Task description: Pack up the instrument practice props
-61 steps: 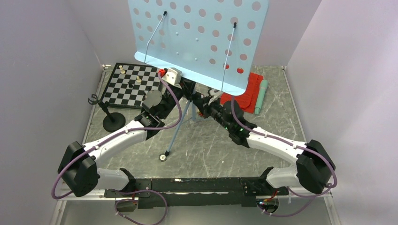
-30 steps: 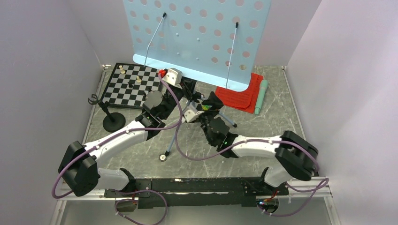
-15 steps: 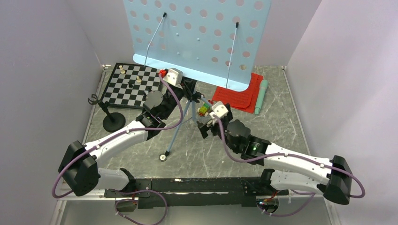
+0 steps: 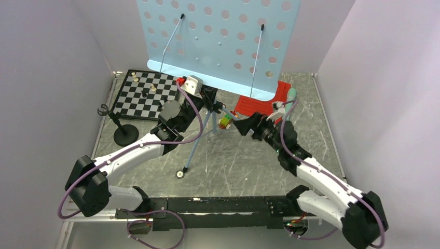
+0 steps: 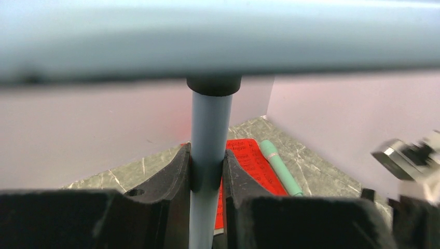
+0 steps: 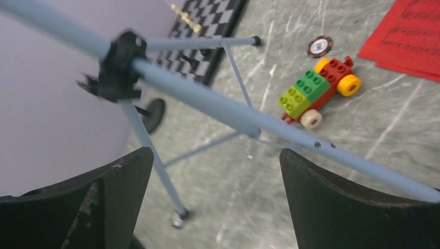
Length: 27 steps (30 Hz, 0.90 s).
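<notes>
The light blue perforated music stand (image 4: pixel 218 41) rises on its tripod at the back centre. My left gripper (image 4: pixel 207 101) is shut on its pole (image 5: pixel 210 129) just under the tray. Red sheet-music pages (image 4: pixel 254 106) (image 5: pixel 249 158) lie at back right, with the mint-green microphone (image 4: pixel 292 94) (image 5: pixel 280 166) beside them, partly hidden by my right arm. The black round-base mic stand (image 4: pixel 124 136) stands at the left. My right gripper (image 4: pixel 241 124) (image 6: pixel 215 155) is open and holds nothing. It hovers well above the table next to the pages and faces the tripod legs (image 6: pixel 207 106).
A chessboard (image 4: pixel 145 94) with a few pieces lies at back left. A multicoloured block toy (image 4: pixel 225 122) (image 6: pixel 319 93) and a round chip (image 6: pixel 319 45) sit by the tripod. Walls enclose the table on three sides.
My right arm has swung from the centre toward the right, so its open gripper now sits by the red pages. The left gripper and music stand have stayed put.
</notes>
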Available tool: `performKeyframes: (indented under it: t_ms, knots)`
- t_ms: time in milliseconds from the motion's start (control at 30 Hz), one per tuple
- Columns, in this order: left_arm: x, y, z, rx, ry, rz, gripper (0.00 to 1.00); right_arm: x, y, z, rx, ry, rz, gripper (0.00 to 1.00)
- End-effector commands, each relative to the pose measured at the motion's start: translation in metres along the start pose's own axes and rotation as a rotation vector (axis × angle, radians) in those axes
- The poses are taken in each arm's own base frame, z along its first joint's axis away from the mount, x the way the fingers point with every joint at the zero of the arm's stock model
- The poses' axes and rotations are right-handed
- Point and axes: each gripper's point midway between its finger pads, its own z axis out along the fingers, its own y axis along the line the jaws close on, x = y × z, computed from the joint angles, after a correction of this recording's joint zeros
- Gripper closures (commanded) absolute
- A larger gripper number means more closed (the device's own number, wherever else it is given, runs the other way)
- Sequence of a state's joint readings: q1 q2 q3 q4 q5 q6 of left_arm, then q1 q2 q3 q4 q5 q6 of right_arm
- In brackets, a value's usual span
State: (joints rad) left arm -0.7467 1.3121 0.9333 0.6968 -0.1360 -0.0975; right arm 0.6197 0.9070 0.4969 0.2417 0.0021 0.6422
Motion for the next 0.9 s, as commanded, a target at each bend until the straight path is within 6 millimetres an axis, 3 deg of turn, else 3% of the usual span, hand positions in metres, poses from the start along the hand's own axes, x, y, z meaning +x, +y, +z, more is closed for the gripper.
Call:
performKeyframes:
  t_ms: [0,200,333,867]
  knots:
    - [0.019,0.008,-0.005,-0.054,0.044,-0.045,1.0,-0.024,0.05,0.008,-0.295,0.113,0.399,0.05]
    - [0.02,0.009,-0.005,-0.051,0.042,-0.033,1.0,-0.04,0.086,0.03,-0.471,0.207,0.6,0.12]
    - [0.02,0.008,-0.004,-0.049,0.041,-0.019,1.0,-0.048,0.096,0.034,-0.531,0.212,0.64,0.15]
    - [0.025,0.007,-0.002,-0.036,0.047,-0.017,1.0,-0.05,0.101,0.06,-0.561,0.247,0.767,0.35]
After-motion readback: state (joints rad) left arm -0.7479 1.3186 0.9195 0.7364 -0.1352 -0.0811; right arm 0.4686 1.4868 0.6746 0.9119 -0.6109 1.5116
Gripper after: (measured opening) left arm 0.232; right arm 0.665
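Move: For the right hand, the stand's black leg hub is about 10 cm to the left, some 7 cm ahead and 4 cm higher. The toy car lies on the table roughly 10 cm ahead, 4 cm left and 18 cm below that hand; the red sheets are about 18 cm ahead, 13 cm right and 19 cm below. From the left hand, already shut on the pole, the hub is straight down, about 12 cm. Forward a little at first, then left and up, the right hand swings in towards the hub, ending roughly 8 cm left, 5 cm higher and 3 cm farther out. It rolls about 40 degrees, left side rising, and turns counter-clockwise until the fingers point mostly left and nearly level, while they close about a third of the way. The left hand stays put, keeping its grip on the pole. ##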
